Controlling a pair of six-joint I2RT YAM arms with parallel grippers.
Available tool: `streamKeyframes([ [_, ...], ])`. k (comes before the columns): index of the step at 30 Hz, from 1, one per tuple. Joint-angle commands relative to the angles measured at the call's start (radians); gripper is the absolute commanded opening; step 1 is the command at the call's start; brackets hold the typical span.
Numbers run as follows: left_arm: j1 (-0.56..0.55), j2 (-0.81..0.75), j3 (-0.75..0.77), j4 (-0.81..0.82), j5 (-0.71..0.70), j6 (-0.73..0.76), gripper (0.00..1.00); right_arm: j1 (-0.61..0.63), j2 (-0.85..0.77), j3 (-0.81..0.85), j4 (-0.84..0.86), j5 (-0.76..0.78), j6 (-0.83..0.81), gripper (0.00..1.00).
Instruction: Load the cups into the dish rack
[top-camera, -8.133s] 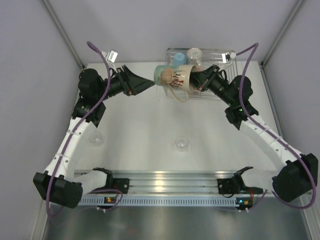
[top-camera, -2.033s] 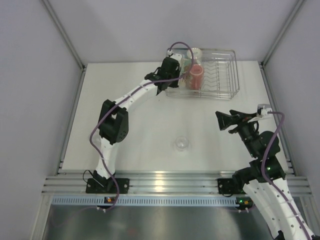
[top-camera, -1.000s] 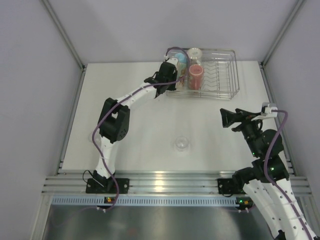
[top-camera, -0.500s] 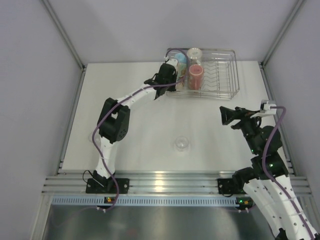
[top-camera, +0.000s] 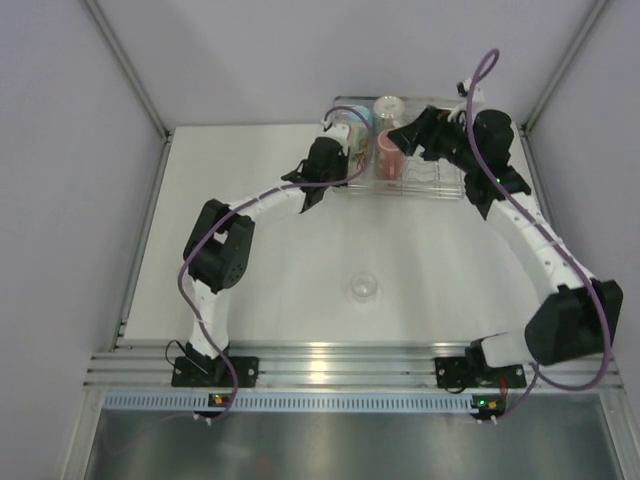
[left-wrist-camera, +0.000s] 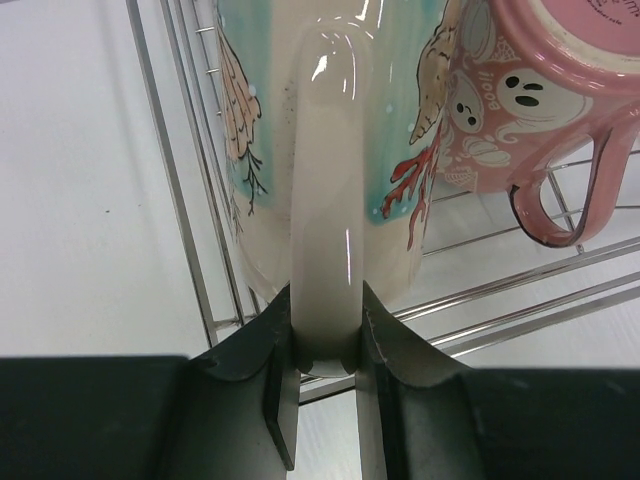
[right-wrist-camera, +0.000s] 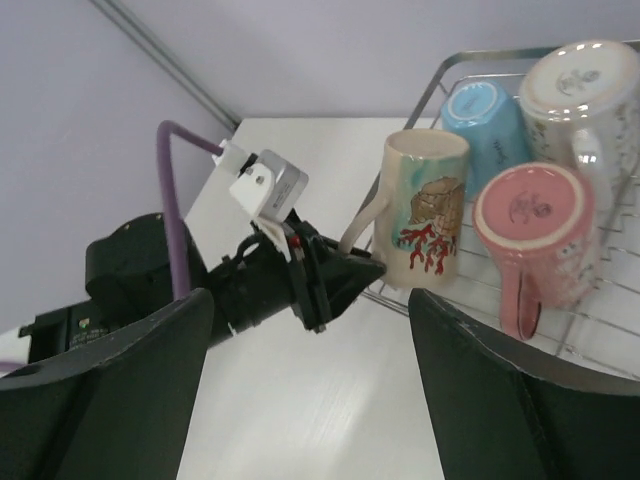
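The cream floral mug (left-wrist-camera: 330, 150) stands at the left end of the dish rack (left-wrist-camera: 190, 200), and my left gripper (left-wrist-camera: 325, 340) is shut on its handle. From above, the left gripper (top-camera: 333, 167) sits at the rack's left edge, beside the mug (top-camera: 357, 148). My right gripper (top-camera: 405, 138) hovers open over the rack (top-camera: 455, 185) with nothing between its fingers (right-wrist-camera: 100, 390). In the right wrist view the floral mug (right-wrist-camera: 425, 210), a light blue cup (right-wrist-camera: 485, 115), a pink mug (right-wrist-camera: 530, 235) and a pale cup (right-wrist-camera: 585, 95) stand together in the rack (right-wrist-camera: 600, 320). A small clear glass (top-camera: 363, 287) sits on the table.
The rack stands at the table's back edge, close to the rear wall. Its right half holds upright wires (top-camera: 440, 165). The left arm (top-camera: 260, 205) stretches diagonally across the table's left half. The right arm (top-camera: 530, 240) arches along the right side.
The right arm has swung up from the table's right side to hover over the rack. The left gripper keeps its hold on the mug handle, shifted slightly left.
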Motion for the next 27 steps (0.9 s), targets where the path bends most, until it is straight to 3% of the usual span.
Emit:
streamKeyframes([
  [1,0.009,-0.122,-0.024,0.248,0.019,0.011,0.0,-0.019,0.187,0.206,0.051,-0.198,0.023,0.79],
  [4,0.014,-0.13,-0.069,0.306,0.045,0.0,0.0,-0.02,0.359,0.378,-0.01,-0.198,0.003,0.75],
  [9,0.019,-0.13,-0.113,0.377,0.102,-0.008,0.0,-0.019,0.567,0.531,-0.044,-0.158,0.016,0.72],
  [17,0.02,-0.107,-0.121,0.438,0.134,0.001,0.0,0.003,0.739,0.657,0.024,0.003,0.099,0.65],
  [23,0.02,-0.079,-0.097,0.438,0.15,0.015,0.0,0.032,0.847,0.77,-0.005,0.016,0.078,0.64],
  [27,0.02,-0.062,-0.086,0.438,0.144,0.031,0.0,0.047,0.893,0.822,-0.019,0.005,0.037,0.52],
])
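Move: The upside-down coral cup, still held by its handle in the left hand at the rack's left front, lies about 19 cm ahead of the right hand, 12 cm to its left and 17 cm below. From the left hand that cup's body is some 6 cm ahead and 2 cm right, about 1 cm higher. The pink cup stands roughly 7 cm right of the coral cup and 2 cm nearer; the blue cup is 7 cm beyond the coral one and 1 cm right of it. The left fingers keep their pinch on the coral cup's handle and barely travel, rolling the hand a few degrees left side down and clockwise. The right hand swoops in towards that cup, about 20 cm forward with some 6 cm leftward, and sinks about 10 cm, tipping down around 10 degrees as its open fingers narrow by about a third; a touch can't be made out. ##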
